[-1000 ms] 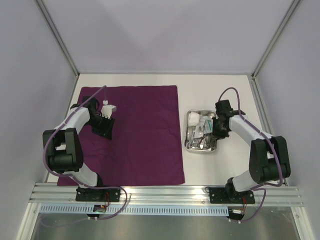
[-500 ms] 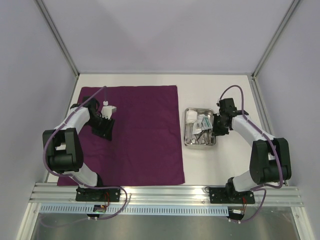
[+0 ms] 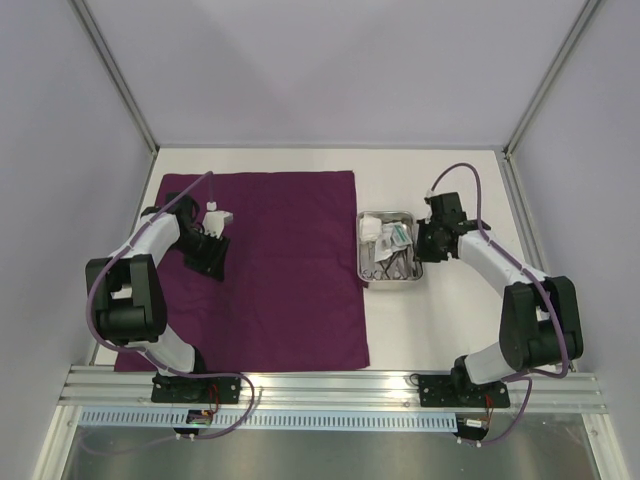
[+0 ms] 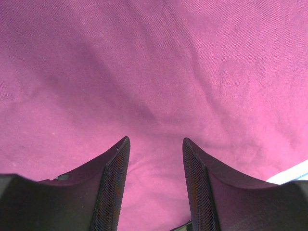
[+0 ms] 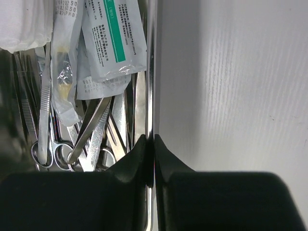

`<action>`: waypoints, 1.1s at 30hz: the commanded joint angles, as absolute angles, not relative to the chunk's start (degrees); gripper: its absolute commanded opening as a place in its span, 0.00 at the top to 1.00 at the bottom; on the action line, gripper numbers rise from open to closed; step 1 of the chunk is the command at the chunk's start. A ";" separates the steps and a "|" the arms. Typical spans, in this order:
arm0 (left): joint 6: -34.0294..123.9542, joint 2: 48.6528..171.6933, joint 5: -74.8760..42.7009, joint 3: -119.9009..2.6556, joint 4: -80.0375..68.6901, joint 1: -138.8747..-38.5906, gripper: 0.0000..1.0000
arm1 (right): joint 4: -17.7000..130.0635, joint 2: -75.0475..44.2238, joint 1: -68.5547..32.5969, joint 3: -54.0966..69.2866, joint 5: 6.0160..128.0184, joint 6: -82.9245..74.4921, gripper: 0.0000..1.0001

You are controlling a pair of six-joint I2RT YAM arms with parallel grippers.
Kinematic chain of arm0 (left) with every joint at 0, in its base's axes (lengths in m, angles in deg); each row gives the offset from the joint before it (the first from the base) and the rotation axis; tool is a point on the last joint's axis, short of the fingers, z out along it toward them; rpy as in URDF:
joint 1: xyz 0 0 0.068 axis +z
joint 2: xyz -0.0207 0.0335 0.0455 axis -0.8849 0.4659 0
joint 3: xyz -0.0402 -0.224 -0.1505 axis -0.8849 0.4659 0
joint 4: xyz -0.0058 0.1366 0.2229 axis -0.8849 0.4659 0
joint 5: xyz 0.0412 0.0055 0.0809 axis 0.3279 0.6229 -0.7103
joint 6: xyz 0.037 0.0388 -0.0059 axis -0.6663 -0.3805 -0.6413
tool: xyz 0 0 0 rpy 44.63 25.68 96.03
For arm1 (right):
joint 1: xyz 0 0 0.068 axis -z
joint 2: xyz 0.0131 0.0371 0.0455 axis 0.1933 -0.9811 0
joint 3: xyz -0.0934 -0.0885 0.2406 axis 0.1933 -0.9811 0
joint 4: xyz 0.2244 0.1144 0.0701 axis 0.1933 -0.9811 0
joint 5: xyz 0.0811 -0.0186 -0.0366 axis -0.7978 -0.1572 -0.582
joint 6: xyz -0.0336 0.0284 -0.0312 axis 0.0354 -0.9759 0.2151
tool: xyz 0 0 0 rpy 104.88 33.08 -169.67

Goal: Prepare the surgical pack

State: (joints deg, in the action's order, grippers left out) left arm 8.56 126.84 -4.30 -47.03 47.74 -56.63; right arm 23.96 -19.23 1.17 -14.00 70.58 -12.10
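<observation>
The deep-purple cloth (image 3: 270,265) lies flat on the left half of the table. The steel tray (image 3: 364,262) sits just right of the cloth's edge, holding scissors and tweezers (image 5: 94,127), clear packets (image 5: 113,41) and white gauze (image 5: 21,24). My right gripper (image 3: 422,243) is shut on the tray's right rim (image 5: 152,72), one finger inside the tray and one outside. My left gripper (image 3: 208,255) is open and empty low over the cloth's upper left part; in its wrist view only cloth (image 4: 154,72) shows between the fingers.
White table surface (image 3: 460,320) lies right of the tray and around the cloth. The enclosure walls and corner posts (image 3: 120,90) stand on three sides. An aluminium rail (image 3: 330,385) runs along the near edge.
My right gripper has dragged the tray left and slightly toward the back, so it now lies next to the cloth's right edge. The left arm has not moved.
</observation>
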 commanded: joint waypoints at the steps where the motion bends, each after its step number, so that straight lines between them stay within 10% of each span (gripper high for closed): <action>1: 8.07 126.70 -2.99 -48.86 48.02 -56.61 0.43 | 35.50 -17.13 0.34 -13.37 68.33 -16.90 0.99; 33: 10.00 132.59 -7.21 -48.15 43.19 -56.70 0.44 | 43.51 -22.39 -30.15 -17.24 89.94 -52.76 1.00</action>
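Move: The tray's right rim is already pinched in the right gripper, nearer its front end, with the tray's middle about 6 cm left and 3 cm ahead. The middle of the purple cloth lies roughly 36 cm left, 2 cm back and 5 cm below; the gauze sits some 10 cm left and 7 cm ahead, the pouches 5 cm left and 4 cm ahead. From the left gripper, the cloth's middle is about 6 cm right, 1 cm ahead and 5 cm below. Keep the right gripper shut on the tray's rim and take the tray left, farther onto the purple cloth, about 13 cm: ease forward a couple of centimetres while starting left, then curve back nearly 4 cm and sink slightly, turning the hand clockwise late on. Meanwhile lower the half-open left gripper some 2.5 cm towards the cloth. ##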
